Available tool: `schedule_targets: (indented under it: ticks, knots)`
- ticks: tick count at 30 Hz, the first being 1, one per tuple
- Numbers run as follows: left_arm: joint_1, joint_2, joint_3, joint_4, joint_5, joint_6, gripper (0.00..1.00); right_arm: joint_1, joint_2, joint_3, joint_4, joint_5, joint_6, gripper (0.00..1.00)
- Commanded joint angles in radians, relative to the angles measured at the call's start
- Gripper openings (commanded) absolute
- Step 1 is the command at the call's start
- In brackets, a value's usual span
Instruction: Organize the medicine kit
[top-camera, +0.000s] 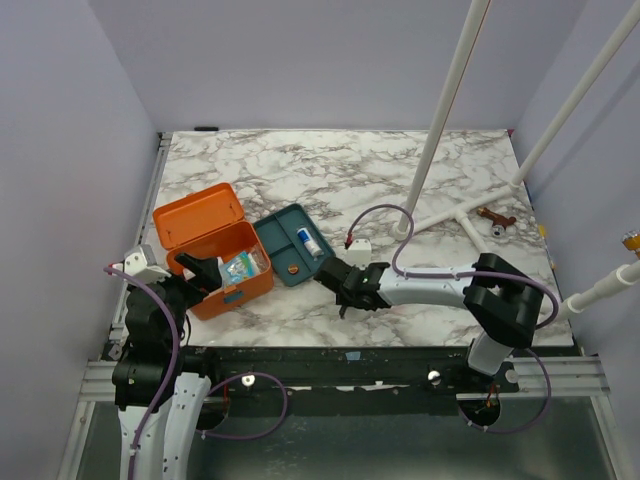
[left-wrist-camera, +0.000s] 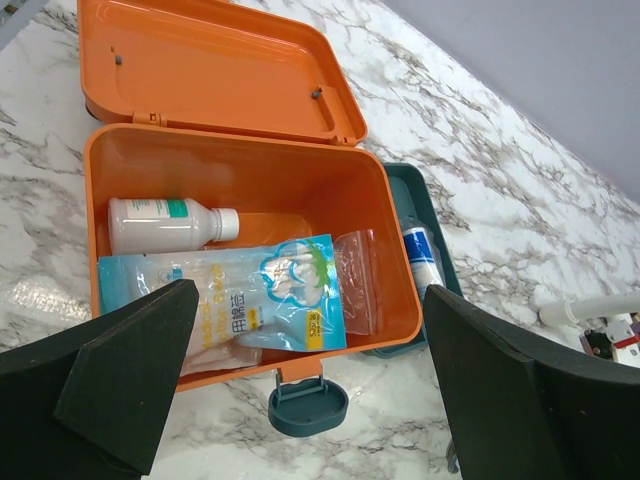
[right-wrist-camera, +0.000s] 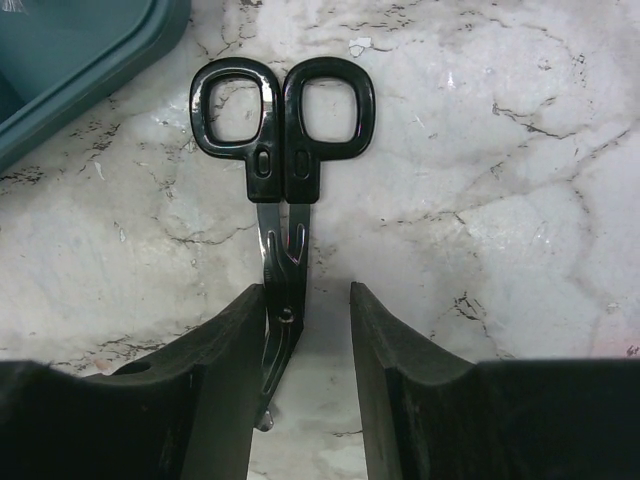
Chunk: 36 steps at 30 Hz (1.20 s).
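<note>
The orange medicine kit (top-camera: 232, 283) stands open at the table's left, lid (left-wrist-camera: 210, 65) tipped back, teal latch (left-wrist-camera: 307, 405) hanging down in front. Inside lie a white bottle (left-wrist-camera: 165, 225), a cotton swab packet (left-wrist-camera: 255, 300) and a clear bag (left-wrist-camera: 358, 280). My left gripper (left-wrist-camera: 310, 290) is open and empty above the kit's front wall. Black scissors (right-wrist-camera: 280, 130) lie flat on the marble. My right gripper (right-wrist-camera: 305, 290) is open around their blades, which touch its left finger (right-wrist-camera: 235, 340).
A dark teal tray (top-camera: 283, 232) lies against the kit's right side and holds a white and blue tube (top-camera: 308, 240). White pipe stands (top-camera: 440, 120) rise at the back right. A brown tool (top-camera: 497, 217) lies near the right edge.
</note>
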Motion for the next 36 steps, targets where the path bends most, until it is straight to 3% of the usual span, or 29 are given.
schedule_targets:
  ticks: [1,6,16,24,27,30,36]
  knots:
    - [-0.011,-0.014,-0.005,0.013,0.026,0.015,0.99,0.033,0.072,0.014,-0.041,0.019,0.070,0.41]
    - [-0.014,-0.023,-0.004,0.013,0.023,0.015,0.99,0.068,0.111,0.059,-0.100,0.070,0.088,0.40]
    - [-0.025,-0.030,-0.003,0.008,0.019,0.015,0.99,0.087,0.142,0.067,-0.110,0.069,0.106,0.27]
    - [-0.028,-0.022,-0.001,0.004,0.016,0.015,0.99,0.087,0.148,0.017,-0.089,0.067,0.110,0.02]
    - [-0.030,-0.010,0.000,0.003,0.028,0.019,0.99,0.086,0.121,-0.023,-0.073,0.063,0.112,0.01]
    - [-0.030,0.015,0.001,0.019,0.101,0.056,0.98,0.086,0.058,-0.077,-0.043,0.058,0.106,0.01]
    - [-0.031,0.057,0.003,0.098,0.485,0.167,0.99,0.086,-0.072,-0.161,0.018,0.021,0.049,0.01]
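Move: About 3 cm ahead of the right hand point, 1 cm to its left and 1 cm lower, lies the middle of the scissors, handles pointing forward. The green tray stands some 14 cm ahead and 13 cm left of this hand, with the small brown disc in it 8 cm ahead and 13 cm left, and the blue-white tube 15 cm ahead and 9 cm left. From the left hand the scissors lie roughly 5 cm ahead, 29 cm right and 22 cm down. Sliding about 2 cm left at the same low height, the right hand centres its half-open fingers over the scissors, then shuts them to pinch the metal near the pivot. With the fingers closed it eases back about 1 cm and some 1.5 cm right, fingers tipping slightly forward. Only at the end the open left hand swings 3 cm right, turning clockwise. ##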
